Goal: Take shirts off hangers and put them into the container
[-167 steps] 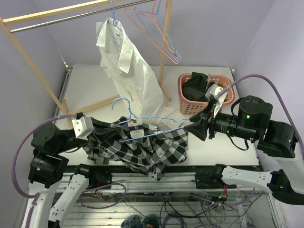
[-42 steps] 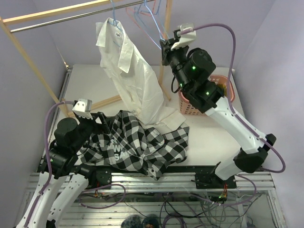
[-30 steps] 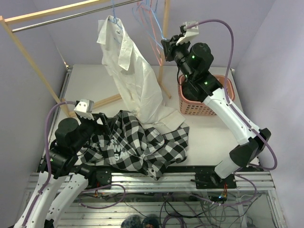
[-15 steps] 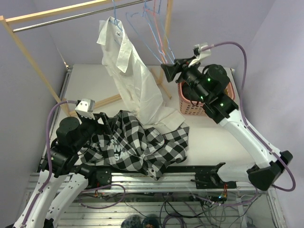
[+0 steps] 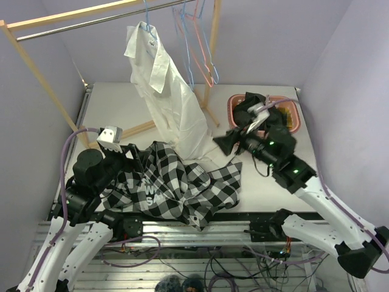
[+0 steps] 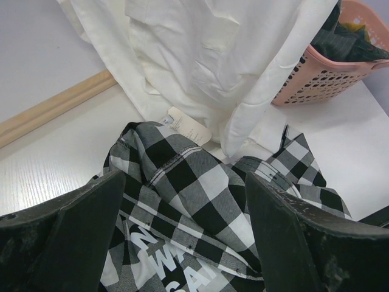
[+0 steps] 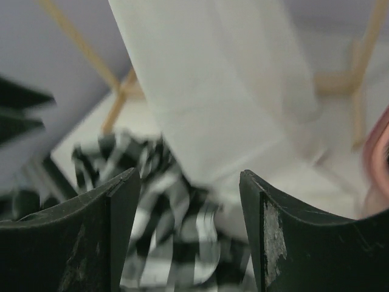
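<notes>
The white shirt [image 5: 167, 85] hangs from the rail on a light blue hanger [image 5: 146, 17], its tail reaching the table. The checked shirt [image 5: 179, 182] lies crumpled at the table's front, off any hanger. Empty blue and pink hangers [image 5: 203, 58] hang on the rail. The pink container [image 5: 293, 114] stands at the right with dark clothing [image 5: 252, 106] in it. My left gripper [image 6: 188, 225] hovers open over the checked shirt [image 6: 200, 182]. My right gripper [image 5: 222, 143] is open and empty, well above the table beside the container, facing the white shirt [image 7: 231, 91] and the blurred checked shirt [image 7: 170, 243].
The wooden rack's upright post [image 5: 211, 73] stands just left of the container, and its base bar [image 5: 130, 131] lies across the table behind the checked shirt. Lilac walls close in on both sides. The container's rim [image 6: 316, 76] shows at the left wrist view's top right.
My right gripper opened up at the rail, leaving a hanger there, then swung down beside the container. The empty hangers have shifted on the rail. The left arm moved down and across.
</notes>
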`<act>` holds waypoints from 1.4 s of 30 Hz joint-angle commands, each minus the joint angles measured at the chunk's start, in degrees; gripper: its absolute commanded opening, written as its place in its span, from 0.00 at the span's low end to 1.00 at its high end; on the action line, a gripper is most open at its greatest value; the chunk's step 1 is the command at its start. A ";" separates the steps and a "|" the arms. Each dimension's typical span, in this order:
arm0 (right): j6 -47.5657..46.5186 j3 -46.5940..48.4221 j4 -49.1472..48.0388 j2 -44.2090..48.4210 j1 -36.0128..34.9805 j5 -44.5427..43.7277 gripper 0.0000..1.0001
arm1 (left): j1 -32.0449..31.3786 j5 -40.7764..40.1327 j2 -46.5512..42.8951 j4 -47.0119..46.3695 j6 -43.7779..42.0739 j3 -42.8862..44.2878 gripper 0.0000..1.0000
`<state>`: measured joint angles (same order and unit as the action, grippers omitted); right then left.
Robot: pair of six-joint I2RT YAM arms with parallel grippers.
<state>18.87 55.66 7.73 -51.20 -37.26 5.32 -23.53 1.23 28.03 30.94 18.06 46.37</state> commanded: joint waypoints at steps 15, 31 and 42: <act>14.28 -18.48 -10.73 -19.10 -28.46 -11.85 0.85 | -0.55 -0.34 1.38 0.33 0.57 0.04 0.90; 15.27 -2.46 -8.25 -44.61 -40.48 -25.66 0.94 | -0.81 -0.73 1.34 0.31 0.70 -0.03 0.90; 18.53 0.61 -4.04 -54.98 -40.53 -30.01 0.94 | -0.99 -0.64 1.23 0.32 0.66 -0.05 0.90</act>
<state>35.68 55.61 1.52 -103.09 -77.76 -22.13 -24.14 1.23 29.47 31.31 18.46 46.37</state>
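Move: The checkered shirt lies in a heap on the table, its middle about 9 cm back, 14 cm left and 33 cm below the right hand. The white shirt hangs some 15 cm ahead and 18 cm left of that hand, its middle slightly below it; the basket stands around 22 cm ahead, 22 cm right and 26 cm below. From the idle left hand the checkered shirt is roughly level, 11 cm right and 27 cm below. The checkered shirt is reached by the right hand, which leaves the hanger rack and drops fast some 25 cm while drawing back, then sweeps left low over the cloth and sinks again onto the folds beside the white lettering. On the way the wrist tips down some 40 degrees and the half-open fingers spread wide, ending astride a raised fold, tips against the cloth, not closed. ##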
